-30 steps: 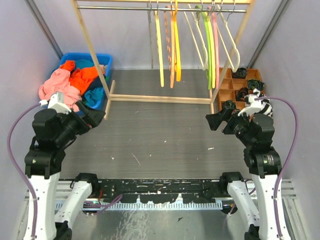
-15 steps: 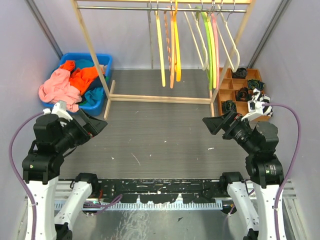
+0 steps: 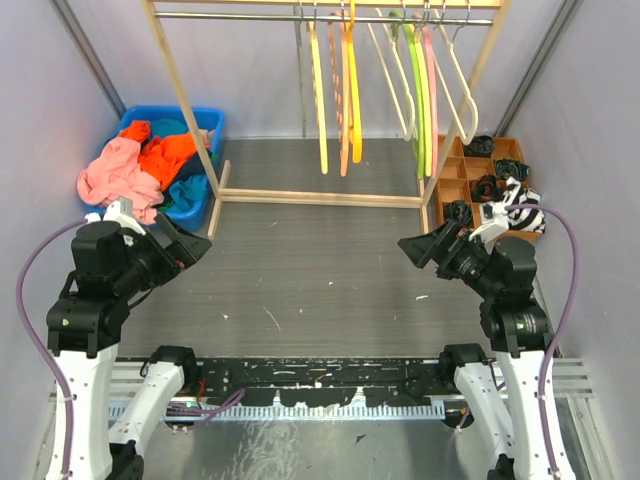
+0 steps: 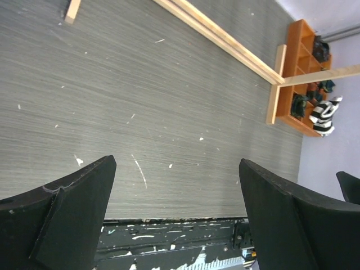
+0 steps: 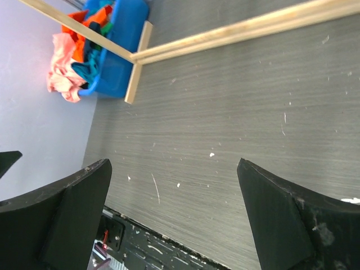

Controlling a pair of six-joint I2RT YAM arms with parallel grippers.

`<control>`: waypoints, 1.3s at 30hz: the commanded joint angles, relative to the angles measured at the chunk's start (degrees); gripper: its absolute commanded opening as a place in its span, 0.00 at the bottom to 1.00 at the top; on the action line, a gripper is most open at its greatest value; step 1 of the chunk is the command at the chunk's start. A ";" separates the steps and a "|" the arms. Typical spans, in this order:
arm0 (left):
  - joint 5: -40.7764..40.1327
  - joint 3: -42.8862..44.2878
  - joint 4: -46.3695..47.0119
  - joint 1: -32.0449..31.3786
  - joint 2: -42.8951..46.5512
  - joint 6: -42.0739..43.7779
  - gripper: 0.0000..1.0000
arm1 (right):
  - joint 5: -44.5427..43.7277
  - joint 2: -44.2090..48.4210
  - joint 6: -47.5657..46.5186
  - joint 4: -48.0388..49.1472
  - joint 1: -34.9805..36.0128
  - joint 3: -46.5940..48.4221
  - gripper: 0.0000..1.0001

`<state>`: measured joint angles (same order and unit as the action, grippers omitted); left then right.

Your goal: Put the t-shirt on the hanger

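Observation:
The salmon-pink t-shirt (image 3: 113, 178) lies crumpled over the near left rim of the blue bin (image 3: 205, 122); the right wrist view shows it too (image 5: 61, 79). The cream-white hanger (image 3: 398, 88) hangs on the rack's rail, and a similar one (image 3: 463, 92) hangs at the right end. My left gripper (image 3: 196, 248) hovers open over the floor, just near and right of the bin, with nothing between its fingers (image 4: 175, 164). My right gripper (image 3: 408, 248) hovers open and empty over the right side of the floor, pointing left (image 5: 173, 164).
An orange garment (image 3: 168, 150) and a teal one fill the bin. Yellow (image 3: 320, 90), orange, green (image 3: 417, 90) and pink hangers share the rail. The wooden rack's base bar (image 3: 320, 197) crosses the floor. A wooden compartment box (image 3: 488, 172) with rolled socks stands at the right wall.
Both arms have moved slightly. The left gripper has turned slightly, still near the bin. The right gripper has moved left toward the centre. Both have stayed open.

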<state>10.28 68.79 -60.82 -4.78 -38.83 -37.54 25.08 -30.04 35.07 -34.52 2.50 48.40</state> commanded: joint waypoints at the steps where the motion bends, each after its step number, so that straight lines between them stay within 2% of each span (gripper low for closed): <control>1: -3.67 -3.13 1.27 -0.08 -0.56 1.20 0.98 | 1.91 -1.67 0.56 6.20 0.05 -4.06 1.00; 5: -3.03 -5.64 2.55 -0.04 -2.37 2.11 0.98 | 2.17 -3.20 0.33 8.49 0.05 -7.18 1.00; 11: 3.88 -15.06 8.96 -0.05 -4.02 0.14 0.98 | 4.72 -4.86 1.20 12.63 0.05 -11.58 1.00; 19: 10.85 -26.21 17.52 -0.30 -4.03 -1.06 0.98 | 5.25 -5.11 -1.19 12.70 0.05 -14.30 1.00; 22: 9.50 -29.66 18.79 -3.87 -3.10 -1.43 0.98 | 5.45 -5.39 -0.97 12.77 0.03 -14.82 1.00; 27: 1.91 -30.55 22.31 -16.47 -3.37 -6.62 0.98 | 6.01 -6.67 -0.97 13.12 0.05 -15.41 1.00; 30: -1.75 -29.29 23.67 -21.70 -5.54 -8.11 0.98 | 6.09 -6.62 -0.84 12.92 0.05 -15.43 1.00; 34: -1.72 -29.70 25.53 -23.34 -6.88 -8.24 0.98 | 5.50 -5.58 -2.55 11.03 0.04 -14.12 1.00; 39: 2.23 -32.97 29.09 -23.80 -2.77 -8.00 0.98 | 7.41 -5.11 -1.85 9.31 0.05 -14.36 1.00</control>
<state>10.07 37.78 -36.99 -28.12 -44.84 -45.25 30.02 -35.97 33.98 -25.28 2.50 32.80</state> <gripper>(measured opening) 0.980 0.999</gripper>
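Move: The t-shirts lie heaped in the blue basket, roughly 33 cm ahead of the left hand, 20 cm to its left and some 19 cm lower. The rack's left foot stands about 27 cm ahead, nearly in line and 29 cm below. From the right hand the shirts are some 31 cm ahead, 73 cm left and 17 cm lower; the wooden tray is about 30 cm ahead, 24 cm right and 26 cm below. No shirt or hanger is touched: the empty left hand sinks about 16 cm over open table, then swings some 9 cm right, sideways away from the basket, its fingers tipping down and turning clockwise, each nearly 20 degrees. The right hand mostly drops about 10 cm above the table in front of the rack, tipping slightly down, then slows almost to a stop; both grippers stay wide open. ##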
